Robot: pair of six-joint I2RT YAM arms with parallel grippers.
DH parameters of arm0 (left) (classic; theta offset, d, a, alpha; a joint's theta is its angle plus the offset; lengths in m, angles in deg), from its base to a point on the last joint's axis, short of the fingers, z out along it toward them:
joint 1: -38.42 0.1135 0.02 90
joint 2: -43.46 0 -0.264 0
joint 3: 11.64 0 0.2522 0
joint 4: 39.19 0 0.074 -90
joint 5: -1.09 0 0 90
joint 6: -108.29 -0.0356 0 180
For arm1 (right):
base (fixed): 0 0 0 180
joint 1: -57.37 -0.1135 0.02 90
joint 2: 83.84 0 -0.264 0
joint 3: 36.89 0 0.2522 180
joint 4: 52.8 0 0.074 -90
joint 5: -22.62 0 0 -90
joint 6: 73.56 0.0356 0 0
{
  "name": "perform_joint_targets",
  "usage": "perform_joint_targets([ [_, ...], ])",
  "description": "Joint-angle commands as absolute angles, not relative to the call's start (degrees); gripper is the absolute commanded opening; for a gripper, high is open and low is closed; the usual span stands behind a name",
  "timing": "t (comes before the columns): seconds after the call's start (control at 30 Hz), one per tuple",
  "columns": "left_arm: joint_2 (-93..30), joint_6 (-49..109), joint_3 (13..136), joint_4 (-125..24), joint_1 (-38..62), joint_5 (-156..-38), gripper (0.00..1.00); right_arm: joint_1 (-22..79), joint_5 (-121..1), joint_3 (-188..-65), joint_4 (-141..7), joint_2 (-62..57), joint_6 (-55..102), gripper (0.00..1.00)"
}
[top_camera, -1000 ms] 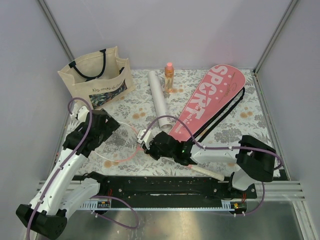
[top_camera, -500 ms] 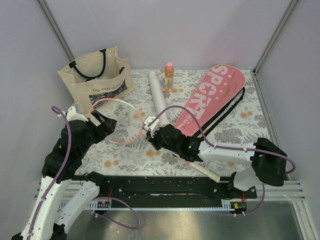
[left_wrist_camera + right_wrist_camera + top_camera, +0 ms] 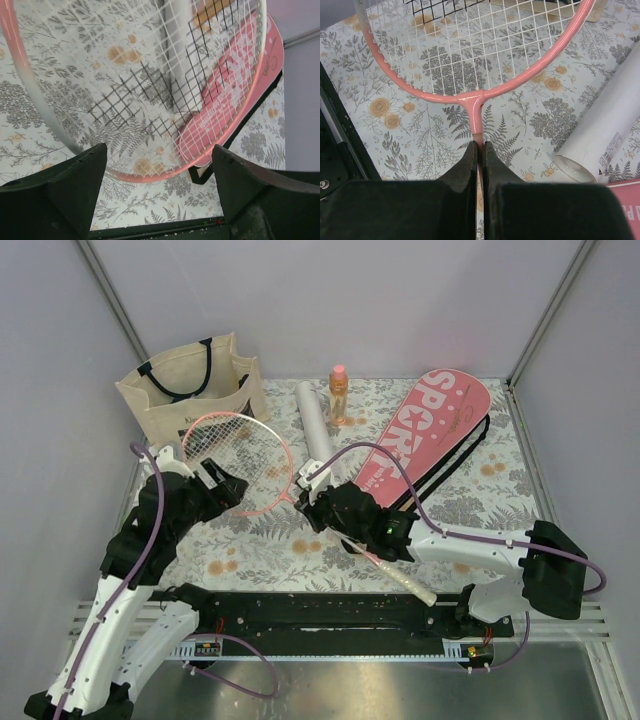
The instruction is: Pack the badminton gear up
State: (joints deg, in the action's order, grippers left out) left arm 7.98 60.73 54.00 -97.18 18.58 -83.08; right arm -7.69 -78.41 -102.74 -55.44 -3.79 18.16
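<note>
My right gripper (image 3: 309, 503) (image 3: 481, 146) is shut on the thin shaft of a pink-framed racket (image 3: 237, 462), just below its throat (image 3: 475, 98). The racket's white handle (image 3: 408, 583) trails toward the near edge. Its strung head hangs over the left of the table, near the tote. My left gripper (image 3: 228, 489) (image 3: 159, 148) stands open at the head's near rim (image 3: 150, 175), which shows between the two fingers without either touching it. The long white tube (image 3: 317, 428) (image 3: 607, 132) lies in the middle. The pink "SPORT" cover (image 3: 428, 433) (image 3: 235, 95) lies at the right.
A beige tote bag (image 3: 190, 390) with black straps stands at the back left. An orange bottle with a pink cap (image 3: 339, 395) stands upright to the right of the tube's far end. The cover's black strap (image 3: 455, 465) runs along its right side. Grey walls enclose the floral table.
The right gripper has carried the racket away from the near edge, its head swinging toward the tote. The left arm has followed, and its jaws have narrowed slightly.
</note>
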Motion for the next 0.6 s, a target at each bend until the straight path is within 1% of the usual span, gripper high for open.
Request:
perform_joint_targets([
  [0.0, 9.3, 61.5, 54.4, -95.1, 18.6, -88.5, 0.90, -6.1, -82.1, -104.0, -50.9, -6.5, 21.9, 0.00],
  [0.1, 10.8, 62.7, 57.1, -95.9, 18.7, -91.6, 0.90, -4.7, -82.6, -103.9, -51.3, -7.2, 22.8, 0.00],
  [0.27, 13.2, 62.2, 57.7, -96.9, 18.6, -89.1, 0.91, -3.3, -82.3, -104.0, -52.0, -9.4, 22.2, 0.00],
  [0.37, 13.7, 61.0, 54.4, -91.9, 18.6, -87.8, 0.90, -3.2, -80.4, -104.1, -52.0, -10.9, 22.7, 0.00],
  [0.57, 13.1, 59.3, 50.6, -78.5, 18.6, -90.8, 0.89, -3.2, -74.9, -103.7, -51.1, -12.7, 25.6, 0.00],
])
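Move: From the open left hand, the head of the held racket is about 7 cm ahead, 2 cm to the right and roughly level; the tote bag is some 38 cm ahead, 16 cm left and 13 cm lower. The right hand grips the racket's shaft just below the throat. From it, the pink racket cover's middle lies about 29 cm ahead, 28 cm right and 17 cm down; the white tube is 38 cm ahead, 2 cm right and 16 cm down. Forward and to its right by about 3 cm, then mostly up nearly 5 cm, the right hand carries the racket, still pinched by the shaft, turning slightly clockwise and raising its left side some 10 degrees. The left hand, fingers staying wide open, draws back a little and rises about 3 cm, fingers tipping up, then eases forward again without closing on the frame. ##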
